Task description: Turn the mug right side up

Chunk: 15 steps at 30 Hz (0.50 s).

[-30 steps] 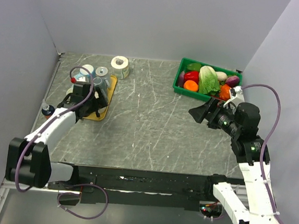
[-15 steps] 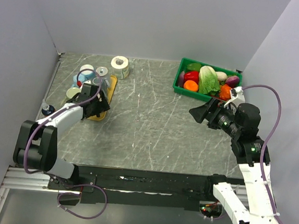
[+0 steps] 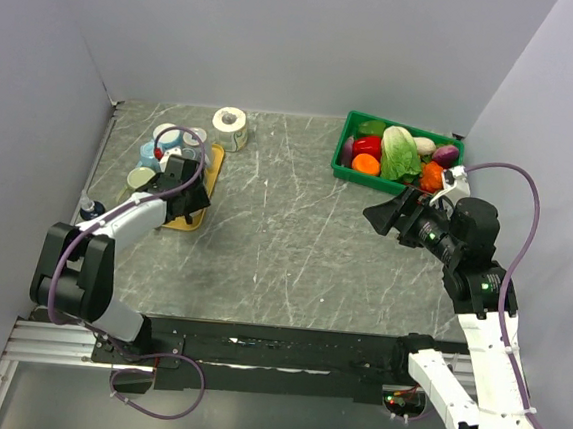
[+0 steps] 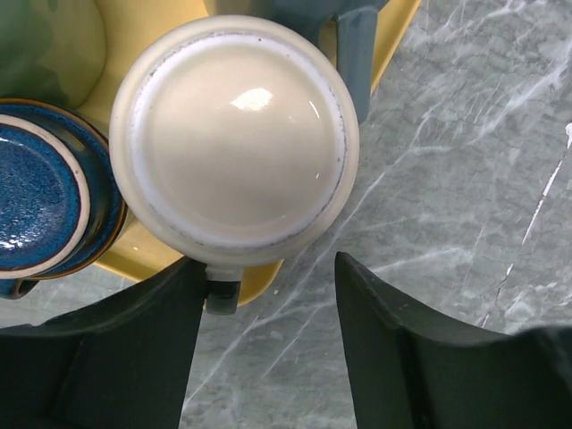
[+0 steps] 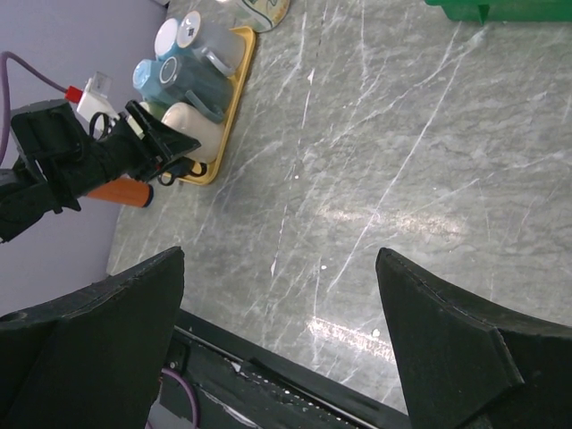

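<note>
The mug (image 4: 234,134) is cream and stands upside down, base up, at the near edge of a yellow tray (image 4: 143,259). Its small handle (image 4: 222,295) points toward me and touches the inner face of my left finger (image 4: 134,349). My left gripper (image 4: 268,264) is open, its jaws reaching the mug's near side, with bare table between them. In the top view this gripper (image 3: 188,194) covers the mug. The right wrist view shows the mug (image 5: 192,125) in front of the left gripper (image 5: 159,143). My right gripper (image 5: 281,255) hangs open and empty over the right half of the table (image 3: 382,218).
Other mugs crowd the tray: a dark blue one (image 4: 36,197) to the left and a teal one (image 4: 353,45) behind. A paper roll (image 3: 230,122) stands beyond the tray (image 3: 214,163). An orange-bodied bottle (image 5: 125,190) stands by the left wall. A green basket (image 3: 351,170) of vegetables sits far right.
My left gripper has moved down a little at the tray's near edge and its jaws have narrowed beside the mug's handle. The right arm has barely moved.
</note>
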Available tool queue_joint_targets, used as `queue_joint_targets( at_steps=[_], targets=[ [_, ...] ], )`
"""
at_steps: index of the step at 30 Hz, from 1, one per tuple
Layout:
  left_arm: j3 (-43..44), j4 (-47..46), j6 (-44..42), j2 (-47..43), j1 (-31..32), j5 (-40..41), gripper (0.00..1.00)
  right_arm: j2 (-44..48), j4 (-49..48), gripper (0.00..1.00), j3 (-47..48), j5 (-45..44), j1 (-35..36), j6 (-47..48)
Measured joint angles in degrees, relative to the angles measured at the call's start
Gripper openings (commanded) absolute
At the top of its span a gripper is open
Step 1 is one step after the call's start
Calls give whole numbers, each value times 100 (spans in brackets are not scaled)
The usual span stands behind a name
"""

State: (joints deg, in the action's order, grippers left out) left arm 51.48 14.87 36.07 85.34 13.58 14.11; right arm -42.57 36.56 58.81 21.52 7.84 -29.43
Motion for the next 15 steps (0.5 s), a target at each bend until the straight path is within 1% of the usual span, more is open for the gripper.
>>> queue_joint_targets(
  at_steps=[5, 7, 9, 10, 12, 13, 15],
  targets=[
    [0, 20, -2, 13, 15, 111, 53, 4, 0, 93, 0, -4, 4, -17],
    [0, 33, 2, 39, 17, 162, 46, 11, 0, 93, 0, -4, 4, -20],
    [0, 57, 0, 70, 17, 232, 43, 20, 0, 93, 0, -7, 4, -26],
    [0, 72, 0, 81, 17, 254, 38, 24, 2, 93, 0, -9, 4, -31],
    [0, 96, -2, 105, 17, 310, 34, 37, 4, 93, 0, -11, 4, -33],
    [0, 114, 9, 118, 17, 334, 27, 46, 4, 93, 0, -15, 4, -33],
    [9, 146, 13, 146, 28, 378, 22, 57, 4, 93, 0, -46, 4, -33]
  ],
)
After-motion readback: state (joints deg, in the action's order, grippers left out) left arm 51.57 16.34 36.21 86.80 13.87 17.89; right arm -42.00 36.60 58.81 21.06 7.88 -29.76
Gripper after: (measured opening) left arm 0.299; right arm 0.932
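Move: The upturned white mug stands bottom-up on the yellow tray just in front of the left fingers, its middle about 6 cm ahead, 1 cm to the left and slightly below. Its handle points back at the hand, only some 1–2 cm left of mid-gap. The blue mug is about 4 cm ahead and 8 cm left, the green mug 9 cm ahead and 11 cm left, the grey-blue mug 12 cm ahead and 1 cm left. From the right hand the white mug lies about 19 cm ahead, 45 cm left and 24 cm lower. The left hand, its fingers already partly closed and pointing forward and down, shifts about 1 cm to its left and sinks about 1 cm, bringing the gap square onto the white mug's handle with hardly any turn of the wrist. All the while the fingers keep closing, from roughly two thirds open to under a third, until the tips come in on both sides of the handle just behind the mug's wall and pinch it. ##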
